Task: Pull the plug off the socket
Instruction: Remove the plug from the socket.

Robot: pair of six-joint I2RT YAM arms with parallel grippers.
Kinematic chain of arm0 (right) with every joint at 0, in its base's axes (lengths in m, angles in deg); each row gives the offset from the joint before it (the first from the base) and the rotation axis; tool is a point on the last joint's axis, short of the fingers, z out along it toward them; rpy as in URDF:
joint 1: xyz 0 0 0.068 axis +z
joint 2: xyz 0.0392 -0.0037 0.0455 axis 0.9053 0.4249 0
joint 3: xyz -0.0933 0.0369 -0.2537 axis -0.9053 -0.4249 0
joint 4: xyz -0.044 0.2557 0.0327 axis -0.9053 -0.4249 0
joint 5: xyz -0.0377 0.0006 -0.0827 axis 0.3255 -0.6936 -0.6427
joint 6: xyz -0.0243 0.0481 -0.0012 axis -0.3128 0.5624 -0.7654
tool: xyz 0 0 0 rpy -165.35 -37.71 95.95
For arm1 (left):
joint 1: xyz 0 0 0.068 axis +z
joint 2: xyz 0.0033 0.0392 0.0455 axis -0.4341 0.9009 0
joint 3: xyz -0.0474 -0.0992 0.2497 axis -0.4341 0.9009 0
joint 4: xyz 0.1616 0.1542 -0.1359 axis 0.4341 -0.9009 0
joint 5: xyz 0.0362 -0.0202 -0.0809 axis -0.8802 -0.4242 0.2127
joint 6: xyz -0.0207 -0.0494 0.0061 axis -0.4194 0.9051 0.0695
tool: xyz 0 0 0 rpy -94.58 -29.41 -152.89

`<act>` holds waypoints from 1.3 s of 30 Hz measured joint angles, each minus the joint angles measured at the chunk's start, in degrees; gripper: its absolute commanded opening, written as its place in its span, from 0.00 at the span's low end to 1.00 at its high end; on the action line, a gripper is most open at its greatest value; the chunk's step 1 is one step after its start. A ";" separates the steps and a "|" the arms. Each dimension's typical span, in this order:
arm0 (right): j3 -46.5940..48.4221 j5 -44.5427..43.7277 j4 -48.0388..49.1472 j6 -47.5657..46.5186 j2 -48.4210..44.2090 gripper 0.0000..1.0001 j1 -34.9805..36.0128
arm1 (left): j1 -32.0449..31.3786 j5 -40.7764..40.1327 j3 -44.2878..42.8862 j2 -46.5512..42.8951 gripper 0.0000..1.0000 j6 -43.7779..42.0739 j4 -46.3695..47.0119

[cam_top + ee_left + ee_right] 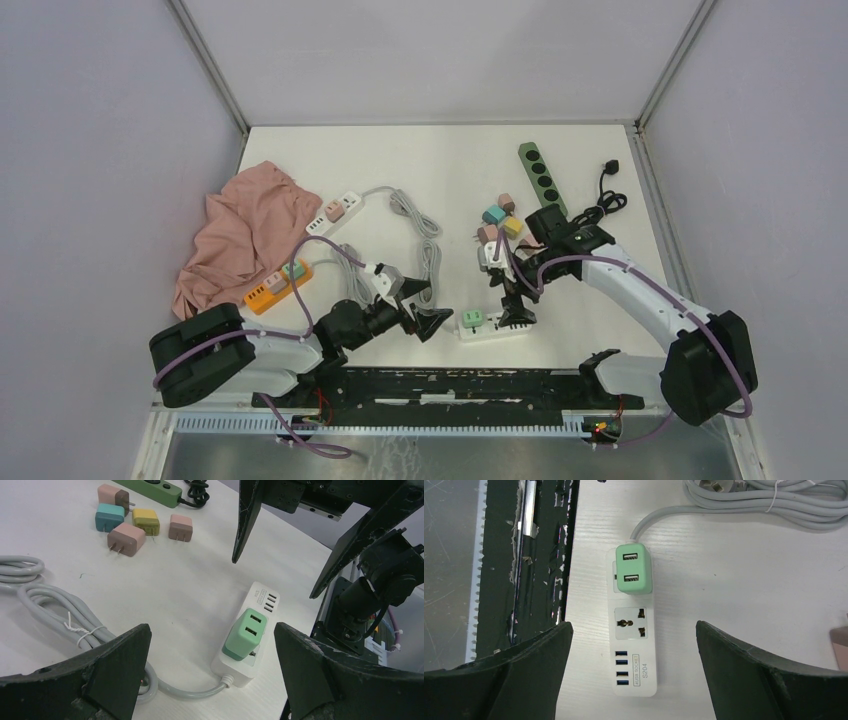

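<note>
A mint-green plug [634, 569] with two USB ports sits in the end outlet of a white socket strip [634, 650], near the grey cord. My right gripper [634, 625] hangs open over the strip, with the strip's free outlet and USB ports between its spread fingers and nothing touched. In the left wrist view the plug [245, 634] stands on the strip [262, 600], and my left gripper [211, 630] is open just short of it. From above, the left gripper [425, 310] is left of the plug [474, 318] and the right gripper [512, 300] is above the strip's right end.
Several loose coloured plugs [500, 218] lie behind the strip, beside a green power strip [542, 178]. Coiled grey cable [425, 240] runs at centre-left. An orange strip [278, 285], a white strip [335, 212] and a pink cloth [245, 230] lie at left. The black base rail [450, 385] borders the near edge.
</note>
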 measured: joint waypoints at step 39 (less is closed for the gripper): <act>-1.66 -20.28 15.15 12.37 8.11 0.00 20.52 | 0.81 5.14 4.15 8.44 1.00 -6.67 5.05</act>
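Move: The green plug stands in the white socket strip about 5 cm to the right hand's left, 1 cm back and some 6 cm below it. From the plug, the strip's middle lies some 5 cm to the right, 1 cm back and 3 cm lower; the grey cable coil some 10 cm left and 11 cm farther out; the nearest pink plug some 20 cm farther out and 3 cm right. From the left hand the green plug is about 10 cm right, 1 cm back and 8 cm below. The right fingers close from wide open and pinch the green plug from its near and far sides, after that hand has come about 5 cm left and nearly 6 cm down over the strip, fingers tipping some 15 degrees steeper; it then holds nearly still. The open left hand sinks about 5 cm beside the strip's cable end, drifting left at first, then back and right, without touching. ##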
